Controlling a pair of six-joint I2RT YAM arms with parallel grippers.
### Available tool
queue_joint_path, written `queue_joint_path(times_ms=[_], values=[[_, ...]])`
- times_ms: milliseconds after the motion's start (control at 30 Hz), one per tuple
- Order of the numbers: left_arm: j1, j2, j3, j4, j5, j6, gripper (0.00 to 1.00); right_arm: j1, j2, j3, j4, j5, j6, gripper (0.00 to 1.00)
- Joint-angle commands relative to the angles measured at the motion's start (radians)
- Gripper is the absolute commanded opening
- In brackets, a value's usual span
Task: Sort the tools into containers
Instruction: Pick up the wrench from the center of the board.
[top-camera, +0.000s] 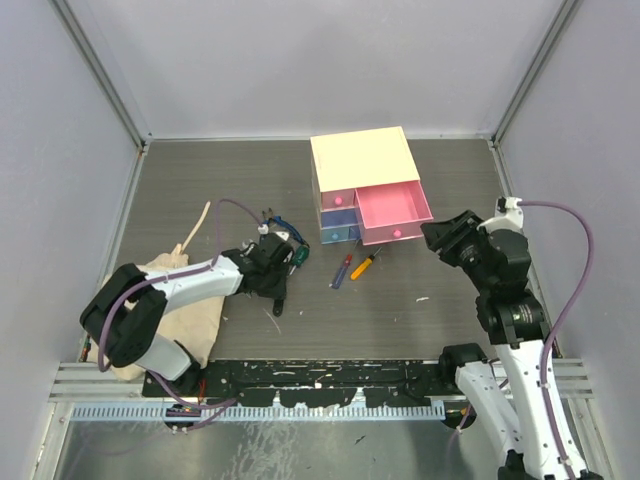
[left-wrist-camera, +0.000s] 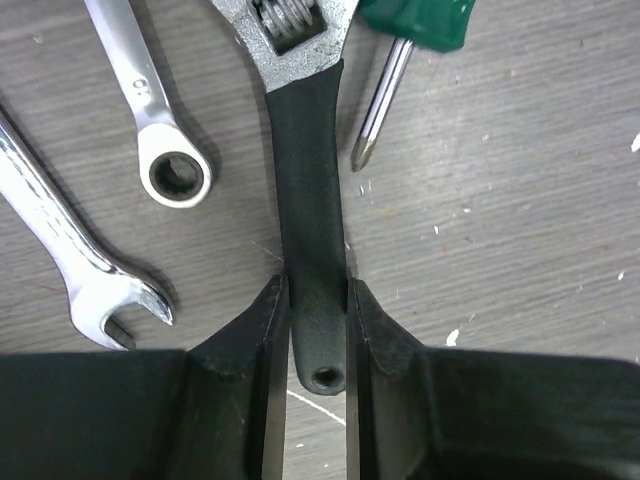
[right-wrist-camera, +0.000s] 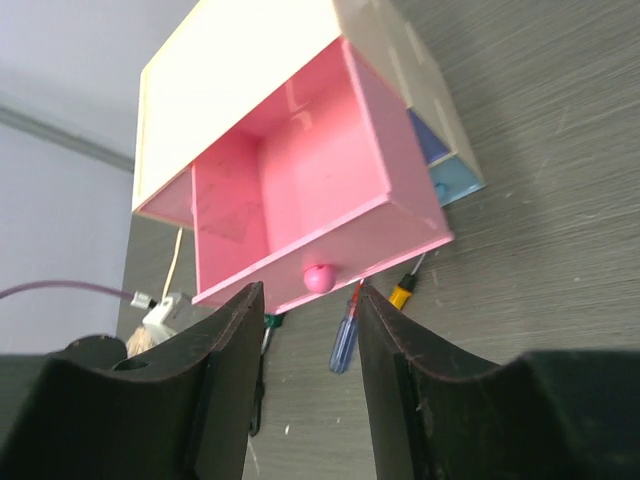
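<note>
In the left wrist view my left gripper (left-wrist-camera: 317, 300) is shut on the black handle of an adjustable wrench (left-wrist-camera: 312, 180), which lies on the table. Two silver wrenches (left-wrist-camera: 150, 110) lie to its left and a green-handled screwdriver (left-wrist-camera: 400, 50) to its right. The cream chest (top-camera: 360, 160) stands at the back of the table with its pink drawer (top-camera: 393, 208) pulled out and bare inside. My right gripper (right-wrist-camera: 305, 320) hangs open and holds nothing, facing the drawer's pink knob (right-wrist-camera: 319, 278). A blue-handled screwdriver (right-wrist-camera: 345, 335) and an orange-handled one (right-wrist-camera: 402, 293) lie in front of the drawer.
A beige cloth bag (top-camera: 190, 310) lies at the near left under the left arm, and a thin wooden stick (top-camera: 198, 228) lies behind it. The chest's smaller drawers (top-camera: 340, 222) stand shut on its left side. Grey walls close in the table.
</note>
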Motion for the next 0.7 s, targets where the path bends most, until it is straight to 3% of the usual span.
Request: queue_joint_path(times_ms=[0,100,267,300,667], values=[[-0.005,-0.063,-0.028,0.032,0.072,-0.051,0.13,0.106,0.053,0.06,0.051,0.008,-0.003,0.47],[-0.003,-0.089,-0.043,0.048,0.084,-0.064,0.13,0.299,0.121,0.065,0.08,0.148,0.009,0.47],[-0.004,-0.116,-0.065,0.068,0.099,-0.086,0.13,0.795,0.326,0.111,0.161,0.523,0.019,0.47],[-0.003,-0.126,-0.071,0.075,0.101,-0.091,0.13,0.837,0.37,0.121,0.181,0.55,0.036,0.47],[-0.003,-0.295,-0.201,0.162,0.131,-0.158,0.12,0.918,0.742,0.09,0.433,0.495,0.207,0.46]])
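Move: The adjustable wrench is in the left fingers, its middle about 4 cm ahead of them and 1 cm right; from the right hand it lies about 31 cm left, nearly level fore-and-aft and 25 cm lower. From the left hand, the green screwdriver is about 9 cm ahead, 4 cm right, and a silver wrench 8 cm ahead, 5 cm left. The pink drawer sits some 9 cm ahead of the right hand, 6 cm left and 11 cm below. Sweeping left past the open drawer's front and increasingly down, the right hand travels about 23 cm sideways and 10 cm lower towards the wrench, its half-open fingers turning some 25 degrees counter-clockwise and tipping down. The left hand keeps its pinch on the wrench handle, draws it back about 3 cm, rises slightly late on and rolls a little, right side up. ##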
